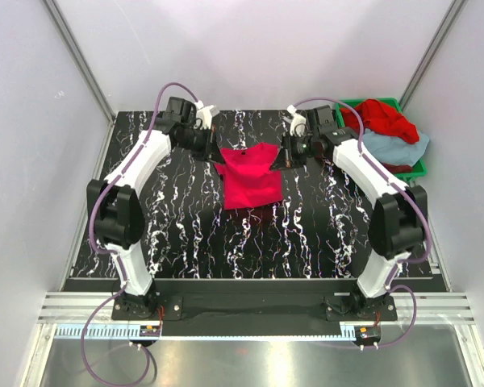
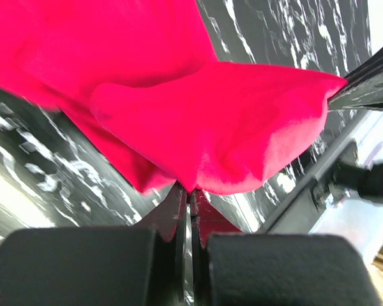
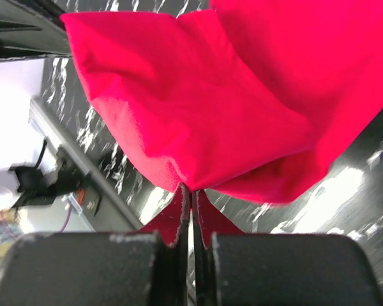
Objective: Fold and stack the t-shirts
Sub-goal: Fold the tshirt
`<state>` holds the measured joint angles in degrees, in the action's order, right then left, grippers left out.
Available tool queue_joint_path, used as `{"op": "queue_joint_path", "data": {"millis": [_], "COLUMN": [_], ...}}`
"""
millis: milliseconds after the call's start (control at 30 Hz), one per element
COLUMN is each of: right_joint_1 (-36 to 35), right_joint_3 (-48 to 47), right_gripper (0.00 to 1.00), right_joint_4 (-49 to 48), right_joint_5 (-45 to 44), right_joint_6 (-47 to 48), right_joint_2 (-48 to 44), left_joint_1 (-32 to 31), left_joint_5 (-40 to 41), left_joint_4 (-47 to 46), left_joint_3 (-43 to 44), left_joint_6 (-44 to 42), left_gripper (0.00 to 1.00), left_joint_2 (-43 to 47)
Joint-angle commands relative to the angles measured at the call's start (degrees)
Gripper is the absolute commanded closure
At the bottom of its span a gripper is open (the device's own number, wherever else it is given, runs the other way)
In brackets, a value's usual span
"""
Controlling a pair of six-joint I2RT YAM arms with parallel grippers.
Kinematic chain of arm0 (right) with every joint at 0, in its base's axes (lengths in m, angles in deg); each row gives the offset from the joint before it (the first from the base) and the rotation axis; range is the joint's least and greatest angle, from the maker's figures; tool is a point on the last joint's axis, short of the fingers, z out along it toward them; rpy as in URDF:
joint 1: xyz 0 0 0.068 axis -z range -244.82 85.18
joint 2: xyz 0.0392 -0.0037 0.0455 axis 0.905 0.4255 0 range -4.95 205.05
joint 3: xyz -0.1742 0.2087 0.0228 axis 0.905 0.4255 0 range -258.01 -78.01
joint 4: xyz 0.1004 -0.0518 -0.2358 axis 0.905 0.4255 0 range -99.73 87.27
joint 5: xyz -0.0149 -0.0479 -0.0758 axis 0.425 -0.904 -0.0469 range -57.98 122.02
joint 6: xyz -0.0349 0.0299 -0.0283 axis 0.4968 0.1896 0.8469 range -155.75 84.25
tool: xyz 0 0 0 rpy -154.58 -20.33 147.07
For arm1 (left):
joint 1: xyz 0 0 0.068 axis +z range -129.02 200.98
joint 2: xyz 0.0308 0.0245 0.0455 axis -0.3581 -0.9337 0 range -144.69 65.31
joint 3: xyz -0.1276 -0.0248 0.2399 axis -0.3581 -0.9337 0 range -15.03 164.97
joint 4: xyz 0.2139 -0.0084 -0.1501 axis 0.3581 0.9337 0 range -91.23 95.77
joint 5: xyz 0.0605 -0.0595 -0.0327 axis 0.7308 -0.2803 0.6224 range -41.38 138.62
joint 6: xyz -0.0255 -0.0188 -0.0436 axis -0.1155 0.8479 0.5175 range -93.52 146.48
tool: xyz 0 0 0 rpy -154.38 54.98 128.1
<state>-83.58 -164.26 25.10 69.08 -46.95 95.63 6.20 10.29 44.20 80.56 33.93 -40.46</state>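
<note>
A crimson-pink t-shirt [image 1: 250,179] hangs and drapes at the middle back of the black marbled table [image 1: 185,234], its lower part lying on the surface. My left gripper [image 1: 215,149] is shut on the shirt's left upper edge; in the left wrist view the pink cloth [image 2: 217,121] bunches right at the closed fingertips [image 2: 180,196]. At the shirt's right upper edge my right gripper [image 1: 281,157] is likewise shut, with cloth [image 3: 230,95] pinched at its fingertips [image 3: 184,194]. A brighter red t-shirt [image 1: 383,117] and a light blue-grey t-shirt [image 1: 399,147] lie in the bin.
The green plastic bin [image 1: 420,167] stands at the back right corner, beside the right arm. White walls with metal posts close in the table on three sides. The arm bases sit on a rail at the near edge.
</note>
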Motion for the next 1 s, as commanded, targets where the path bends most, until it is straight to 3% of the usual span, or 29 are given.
{"op": "queue_joint_path", "data": {"millis": [0, 233, 500, 967], "right_joint_1": [2.1, 4.2, 4.2, 4.3], "right_joint_3": [-10.1, -28.2, -49.2, -52.4], "right_gripper": [1.00, 1.00, 1.00, 0.97], "right_joint_4": [-2.3, -3.1, -2.1, -4.2], "right_joint_5": [-1.4, -3.1, -3.3, -4.7], "right_joint_6": [2.5, 4.0, 4.3, 3.6], "right_joint_2": [5.7, 21.1, 43.2, 49.4], "left_joint_1": [1.9, 4.5, 4.6, 4.6], "left_joint_5": [1.7, 3.3, 4.3, 7.1], "left_joint_4": [-2.1, -3.3, -7.6, -11.8], "left_joint_3": [9.7, 21.6, 29.3, 35.3], "left_joint_6": [-1.1, -1.0, -0.9, 0.8], "left_gripper": [1.00, 1.00, 1.00, 1.00], "left_joint_2": [-3.5, -15.0, -28.0, -37.2]}}
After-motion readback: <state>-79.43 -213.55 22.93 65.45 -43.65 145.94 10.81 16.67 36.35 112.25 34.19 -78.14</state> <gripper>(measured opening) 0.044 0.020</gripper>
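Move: Both hands hold the t-shirt's lifted edge, about 14 cm apart. The shirt's far end, where it goes, lies some 18 cm ahead of the left hand, 6 cm to its right and 15 cm below. From the right hand it is about 20 cm ahead, 7 cm left and equally far down. The dark red shirt hanging from the bin is roughly 19 cm ahead of the right hand and 19 cm to its right, the green bin's middle about 15 cm farther right. Carrying the pinched edge forward together, both hands first sweep nearly level over the t-shirt, then sink steeply towards its far end, slowing as they get low. The right covers about 20 cm forward and 14 cm down, the left some 17 cm and 13 cm; both stay shut on the cloth, still spread apart. ##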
